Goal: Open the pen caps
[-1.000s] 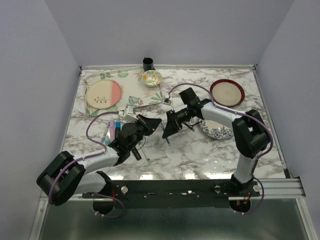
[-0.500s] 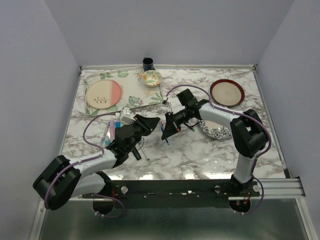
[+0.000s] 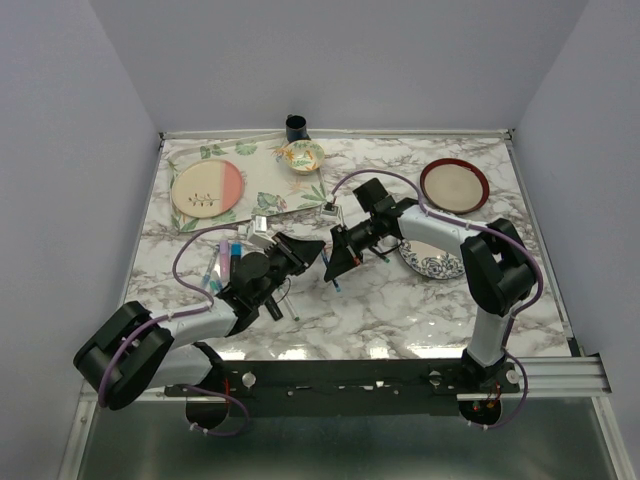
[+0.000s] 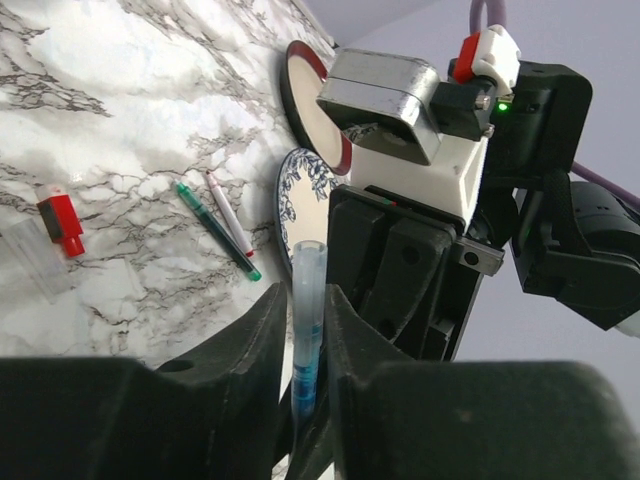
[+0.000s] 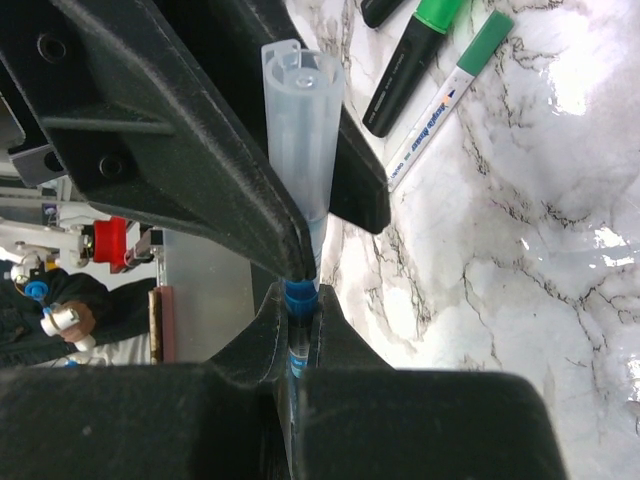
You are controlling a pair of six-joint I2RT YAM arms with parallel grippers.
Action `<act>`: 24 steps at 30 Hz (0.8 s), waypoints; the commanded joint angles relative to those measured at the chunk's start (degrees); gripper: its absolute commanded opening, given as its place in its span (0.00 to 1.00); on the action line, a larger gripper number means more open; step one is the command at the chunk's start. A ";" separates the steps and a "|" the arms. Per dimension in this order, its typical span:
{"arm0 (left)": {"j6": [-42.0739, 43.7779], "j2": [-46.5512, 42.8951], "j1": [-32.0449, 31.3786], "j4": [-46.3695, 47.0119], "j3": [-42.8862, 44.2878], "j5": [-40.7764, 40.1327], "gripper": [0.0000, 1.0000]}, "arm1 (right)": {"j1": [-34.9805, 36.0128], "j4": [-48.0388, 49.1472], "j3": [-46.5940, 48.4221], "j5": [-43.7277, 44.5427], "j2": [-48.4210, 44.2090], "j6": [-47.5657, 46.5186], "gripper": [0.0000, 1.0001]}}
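Observation:
My two grippers meet tip to tip above the middle of the table. My left gripper (image 3: 316, 246) is shut on the translucent cap (image 4: 306, 290) of a blue pen. My right gripper (image 3: 331, 263) is shut on the blue pen body (image 5: 300, 325), just below its blue collar. In the right wrist view the clear cap (image 5: 300, 130) sticks up between the left fingers (image 5: 190, 150). Pens with pink and blue caps (image 3: 227, 255) lie left of the left arm. A loose red cap (image 4: 62, 222) lies on the marble.
A green thin pen (image 4: 215, 228) and a red-tipped one (image 4: 230, 213) lie by the blue patterned plate (image 3: 440, 266). A green highlighter (image 5: 415, 50) and green-capped marker (image 5: 450, 90) lie nearby. A red plate (image 3: 454, 185), pink plate (image 3: 207, 188), bowl (image 3: 304, 155) and dark cup (image 3: 297, 127) stand behind.
The left gripper drew back a little to the left, then came right again. The right gripper has closed on the blue pen between them.

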 commanded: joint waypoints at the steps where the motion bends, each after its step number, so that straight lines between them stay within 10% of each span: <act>1: 2.01 -0.36 -0.01 1.00 1.66 0.26 0.09 | 0.42 -2.04 2.08 -2.23 0.84 -2.43 0.01; 13: -0.71 -27.95 13.07 -27.29 -3.87 -18.54 0.00 | 4.54 -12.93 6.03 5.31 2.77 -12.36 0.01; 24: -1.41 -27.27 14.32 -31.17 -7.92 -8.46 0.00 | 5.78 -15.66 8.06 36.15 -1.44 -18.33 0.01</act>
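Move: Between the left hand's nearly shut jaws sits the clear cap of the blue pen, about 0 cm from them in every direction. From the right hand, which already pinches the pen's blue barrel, the cap lies roughly 4 cm ahead, 2 cm left and 3 cm up. Counted from the left hand, about 16 cm below on the table, the red cap lies some 7 cm ahead with no sideways offset, and the green-ended pen 6 cm back and 9 cm left. Closing the last bit of its gap, the left hand pinches the clear cap, then pulls up and fast to the left, away from the right hand, about 14 cm in all; it rises some 5 cm, sinks back to its starting height, and turns nearly 30 degrees counter-clockwise. The right hand keeps its hold on the barrel, gives slightly up and back, then lowers to about 4 cm below its start, tipping its fingers further down. ##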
